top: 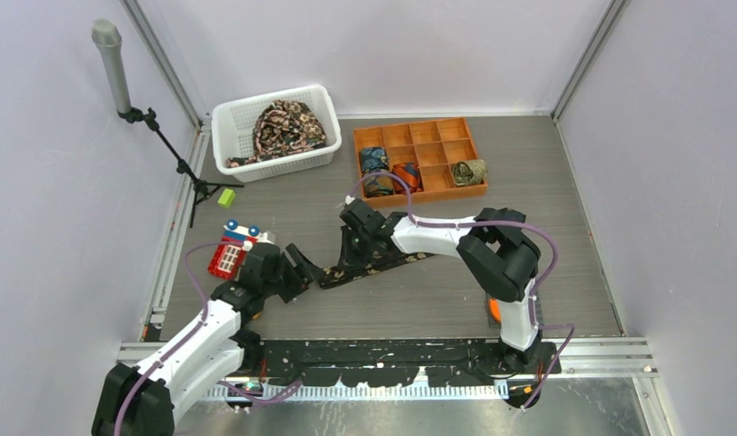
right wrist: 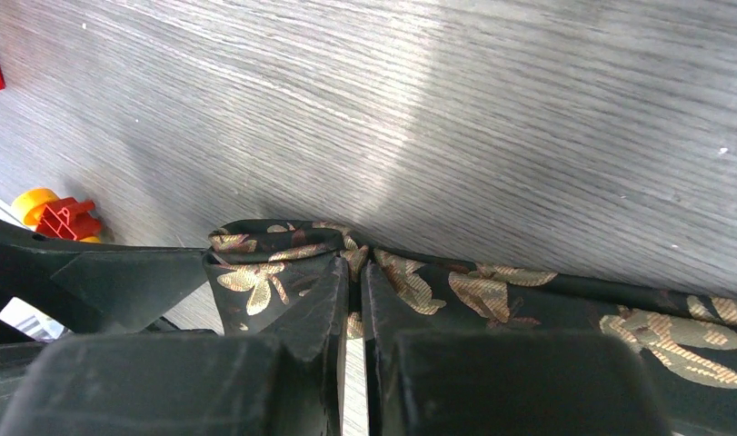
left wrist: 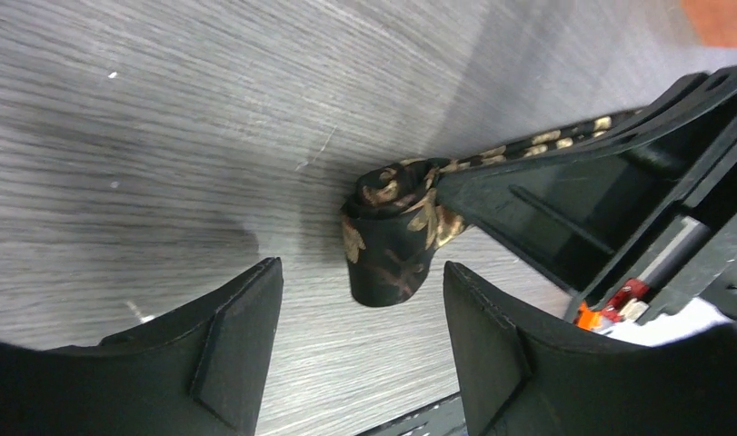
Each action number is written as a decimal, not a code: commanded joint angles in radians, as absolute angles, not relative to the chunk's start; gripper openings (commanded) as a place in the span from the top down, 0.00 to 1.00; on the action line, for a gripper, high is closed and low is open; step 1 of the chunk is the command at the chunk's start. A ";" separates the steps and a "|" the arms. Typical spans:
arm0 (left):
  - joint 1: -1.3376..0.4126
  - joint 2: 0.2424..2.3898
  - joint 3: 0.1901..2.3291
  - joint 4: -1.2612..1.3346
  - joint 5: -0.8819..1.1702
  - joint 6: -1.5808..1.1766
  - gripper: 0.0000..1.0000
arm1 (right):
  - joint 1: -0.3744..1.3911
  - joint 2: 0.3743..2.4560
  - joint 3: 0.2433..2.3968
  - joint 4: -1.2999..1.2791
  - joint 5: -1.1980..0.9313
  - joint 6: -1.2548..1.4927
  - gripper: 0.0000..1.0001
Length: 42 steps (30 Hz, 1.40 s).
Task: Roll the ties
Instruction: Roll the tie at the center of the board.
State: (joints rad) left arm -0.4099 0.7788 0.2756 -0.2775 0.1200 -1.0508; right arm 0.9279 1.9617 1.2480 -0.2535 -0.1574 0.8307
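A black tie (top: 393,262) with tan floral print lies stretched across the middle of the table. Its left end is folded into a small loop (left wrist: 392,241). My right gripper (top: 353,252) stands on the tie close to that loop and is shut on a pinch of the fabric (right wrist: 353,272); the rest of the tie (right wrist: 492,291) runs off to the right. My left gripper (top: 303,265) is open just left of the loop. Its fingers (left wrist: 242,341) stand wide apart, short of the fabric, with nothing between them.
A white basket (top: 226,123) at the back left holds a heap of unrolled ties (top: 287,127). The orange compartment tray (top: 442,132) beside it holds rolled ties (top: 469,171). A red toy (top: 230,256), a green block (top: 225,196) and a microphone stand (top: 119,77) are on the left.
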 commanded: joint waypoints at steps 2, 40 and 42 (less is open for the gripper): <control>-0.408 0.762 0.213 -0.084 0.125 -1.203 0.35 | 0.944 1.945 1.211 -0.263 -0.109 0.845 0.94; -0.408 1.032 0.234 0.122 0.110 -1.103 1.00 | 0.945 1.898 1.210 -0.274 -0.112 0.819 0.90; -0.408 1.008 0.261 0.061 0.105 -1.057 1.00 | 0.945 1.884 1.226 -0.298 -0.102 0.811 0.78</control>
State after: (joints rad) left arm -0.4103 1.0355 0.1982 0.1223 0.1192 -1.1774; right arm 0.9325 1.9404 1.2144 -0.2180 -0.1314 0.8433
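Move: The tie's folded left end lies about 3 cm ahead of the left hand, some 2 cm to its right and 2 cm below; the rest of the tie runs off rightwards, its middle about 17 cm to the right and 4 cm ahead. The red toy house stands roughly 19 cm left and 5 cm ahead, the yellow-wheeled toy 14 cm left and 6 cm back. From the right hand, which still pinches the tie, that folded end is some 3 cm left and 2 cm back. With open fingers the left hand eases forward about 3 cm, sinking some 2 cm and edging a little to the right, to straddle the folded end of the tie, while its wrist turns slightly counter-clockwise and drops its left side, then turns about half of that back. Over the last part its fingers shut almost fully and pinch the folded end right beside the right hand's fingers, which stay in place and keep the tie between them. ##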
